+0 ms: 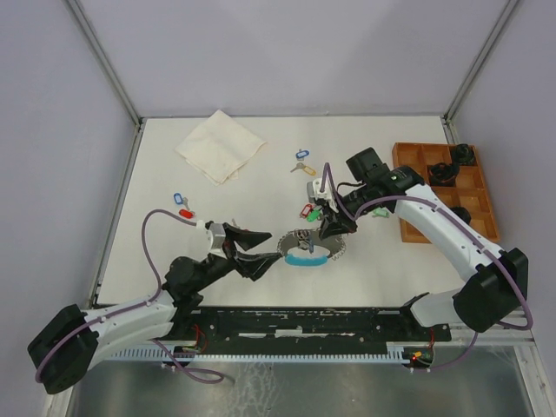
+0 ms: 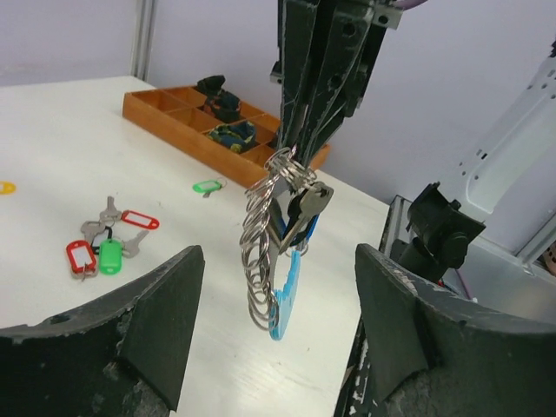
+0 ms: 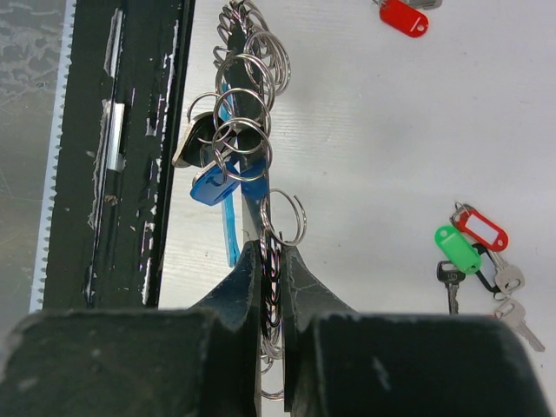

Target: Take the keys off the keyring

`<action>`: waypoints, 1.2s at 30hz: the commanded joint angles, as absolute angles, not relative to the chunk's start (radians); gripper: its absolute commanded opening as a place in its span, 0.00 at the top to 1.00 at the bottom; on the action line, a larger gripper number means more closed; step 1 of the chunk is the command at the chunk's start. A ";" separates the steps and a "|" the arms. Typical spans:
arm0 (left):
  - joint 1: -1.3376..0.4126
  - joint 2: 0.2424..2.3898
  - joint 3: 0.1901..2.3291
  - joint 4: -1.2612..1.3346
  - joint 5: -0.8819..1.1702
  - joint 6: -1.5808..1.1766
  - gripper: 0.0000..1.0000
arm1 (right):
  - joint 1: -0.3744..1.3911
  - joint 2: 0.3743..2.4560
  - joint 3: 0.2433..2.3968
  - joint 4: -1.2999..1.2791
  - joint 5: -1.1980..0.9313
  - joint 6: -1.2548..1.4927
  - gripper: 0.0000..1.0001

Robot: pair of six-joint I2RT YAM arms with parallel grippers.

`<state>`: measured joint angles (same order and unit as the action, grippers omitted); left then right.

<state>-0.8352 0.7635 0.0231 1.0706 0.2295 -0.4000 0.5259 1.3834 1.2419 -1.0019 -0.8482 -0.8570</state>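
Observation:
The keyring [image 2: 261, 261], a loop of linked silver rings with a light-blue band [image 2: 285, 291], hangs edge-on from my right gripper [image 3: 274, 261], which is shut on its upper part. Silver keys [image 2: 304, 207] with blue tags [image 3: 215, 184] still hang on it. In the top view the keyring [image 1: 308, 248] is at mid-table, with the right gripper [image 1: 334, 224] over its far right side. My left gripper [image 1: 271, 252] is just left of it, open. Its fingers [image 2: 161, 304] stand wide on either side of the hanging loop without touching it.
Loose tagged keys lie on the table: a red and green bunch [image 1: 306, 211], a blue and yellow pair [image 1: 301, 161], a blue and red pair [image 1: 182, 205], and a green one [image 1: 380, 213]. A folded cloth [image 1: 220, 145] lies at the back. A wooden compartment tray [image 1: 417, 230] stands at the right.

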 commanded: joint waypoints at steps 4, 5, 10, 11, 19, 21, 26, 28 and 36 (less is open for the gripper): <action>-0.843 0.867 0.129 1.012 0.208 -0.400 0.33 | 0.501 1.356 1.280 -0.981 -0.912 -0.842 0.99; -0.843 0.886 0.138 1.019 0.224 -0.406 0.34 | 0.502 1.357 1.281 -0.984 -0.915 -0.845 0.99; -0.842 0.984 0.188 1.046 0.253 -0.434 0.40 | 0.500 1.361 1.280 -0.995 -0.928 -0.857 0.99; -0.844 1.002 0.200 1.045 0.261 -0.436 0.42 | 0.500 1.361 1.280 -0.995 -0.928 -0.859 0.99; -0.844 1.095 0.241 1.096 0.373 -0.456 0.51 | 0.502 1.360 1.277 -0.996 -0.927 -0.864 0.99; -0.844 1.119 0.242 1.124 0.405 -0.463 0.52 | 0.501 1.360 1.277 -0.996 -0.932 -0.865 0.99; -0.843 1.183 0.259 1.179 0.469 -0.486 0.75 | 0.501 1.358 1.274 -0.997 -0.936 -0.868 0.99; -0.843 1.190 0.262 1.188 0.478 -0.486 0.95 | 0.499 1.359 1.272 -0.997 -0.936 -0.870 0.99; -0.829 1.050 0.348 0.778 0.366 -0.410 0.97 | 0.465 1.357 1.293 -0.979 -0.904 -0.796 0.60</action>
<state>-0.8371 1.1450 0.2413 1.0027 0.4019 -0.4500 0.4950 1.3830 1.2419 -1.0271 -0.8829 -0.8497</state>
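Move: To the left hand's right, about 7 cm off, 1 cm ahead and 4 cm below, hangs the keyring with its blue tag and band. The bunch of keys with the green tag lies some 16 cm ahead, 11 cm right and 19 cm below. The red-tagged key lies about 9 cm ahead, 9 cm left and 19 cm below. From the right hand, which grips the keyring's other end, the keyring's middle is about 4 cm left, 2 cm back and 4 cm below. Reaching right by about 6 cm and sinking some 3 cm, the open left hand swings briefly forward and partly back, tips its fingers down by roughly 15 degrees, and pinches the keyring's hanging coils. The right hand holds the other end almost still; only at the very end do its fingers start to open around the wire. ##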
